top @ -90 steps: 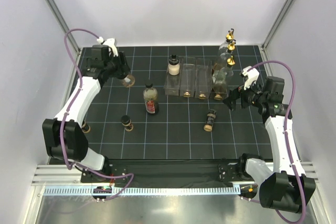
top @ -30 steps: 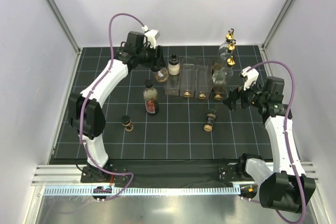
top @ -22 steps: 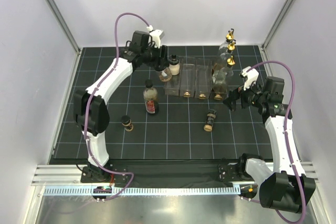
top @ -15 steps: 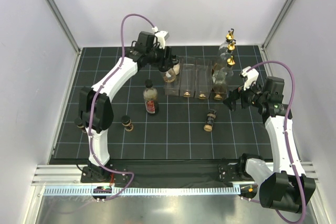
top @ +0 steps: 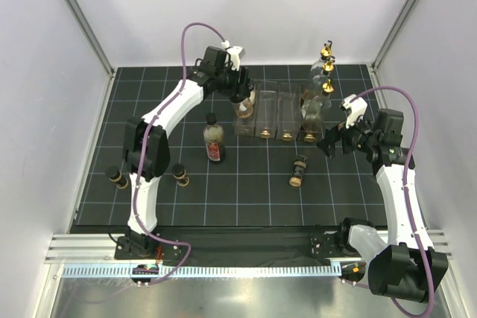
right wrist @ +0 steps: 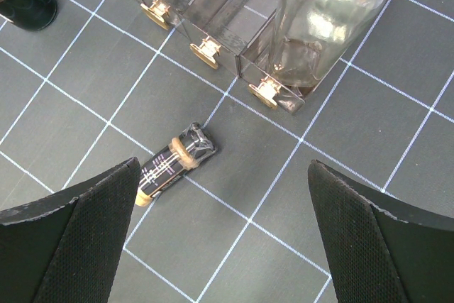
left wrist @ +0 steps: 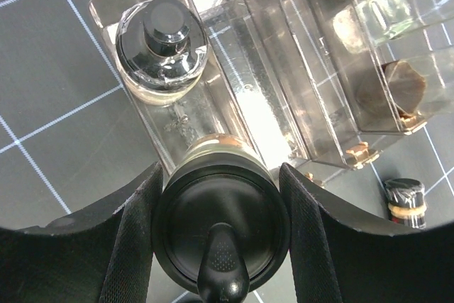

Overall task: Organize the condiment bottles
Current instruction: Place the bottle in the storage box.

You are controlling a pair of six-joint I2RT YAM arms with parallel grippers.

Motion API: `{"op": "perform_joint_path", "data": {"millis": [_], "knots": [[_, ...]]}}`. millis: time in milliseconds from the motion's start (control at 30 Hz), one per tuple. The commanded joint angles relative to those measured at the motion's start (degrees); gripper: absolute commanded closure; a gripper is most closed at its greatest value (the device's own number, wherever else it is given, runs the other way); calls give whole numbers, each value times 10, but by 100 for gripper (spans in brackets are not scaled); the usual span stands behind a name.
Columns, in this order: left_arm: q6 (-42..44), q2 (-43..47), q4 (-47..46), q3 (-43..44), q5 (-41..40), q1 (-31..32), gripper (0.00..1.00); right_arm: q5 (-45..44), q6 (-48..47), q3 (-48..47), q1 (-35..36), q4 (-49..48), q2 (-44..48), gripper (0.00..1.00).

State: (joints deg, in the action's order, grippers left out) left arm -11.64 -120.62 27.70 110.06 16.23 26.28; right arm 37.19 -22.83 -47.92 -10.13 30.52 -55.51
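Note:
My left gripper (top: 240,100) (left wrist: 218,175) is shut on a black-capped condiment bottle (left wrist: 220,221), held above the front of the clear rack's (top: 277,113) (left wrist: 284,69) leftmost compartment. Another black-capped bottle (left wrist: 162,44) (top: 247,93) stands at the back of that compartment. Tall clear bottles with gold spouts (top: 325,72) (right wrist: 330,12) fill the rightmost compartment. A red-labelled bottle (top: 214,139) stands left of the rack's front. One small bottle (top: 298,170) (right wrist: 174,164) lies in front of the rack. My right gripper (top: 332,143) (right wrist: 227,239) hangs open above the mat beside that lying bottle.
Two short brown bottles (top: 179,175) (top: 115,177) stand on the left part of the black grid mat (top: 246,199). White walls close in the back and both sides. The rack's two middle compartments hold no bottles.
The left arm has swung right with its bottle, from the mat's back left to above the rack's leftmost compartment. The right arm has not moved.

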Motion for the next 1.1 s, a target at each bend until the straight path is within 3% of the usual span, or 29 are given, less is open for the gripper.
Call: {"op": "perform_joint_path", "data": {"millis": [0, 767, 1067], "knots": [[-11, -4, -31, 39, 1, 2, 100, 3, -10, -8, -1, -6, 1, 0], [-15, -66, -41, 68, -35, 6, 95, 0, -11, -7, -1, -6, 0, 0], [-11, -81, -42, 67, -60, 18, 73, -3, -11, -7, -1, -6, 0, 0]]}}
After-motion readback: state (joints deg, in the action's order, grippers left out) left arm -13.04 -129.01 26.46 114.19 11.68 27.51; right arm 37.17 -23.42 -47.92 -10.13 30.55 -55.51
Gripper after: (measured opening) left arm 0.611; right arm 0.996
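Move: The left hand holds a black-capped bottle over the box's leftmost slot; its free front half lies about 11 cm below, 2 cm ahead and 1 cm right. The white bottle already in that slot is about 9 cm ahead and 2 cm right. The red-label bottle stands some 10 cm back and 8 cm left. From the right hand, the free space is roughly 19 cm ahead, 21 cm left. Keeping its grip, the left hand lowers the bottle about 5 cm into the leftmost slot, easing 2 cm forward. ##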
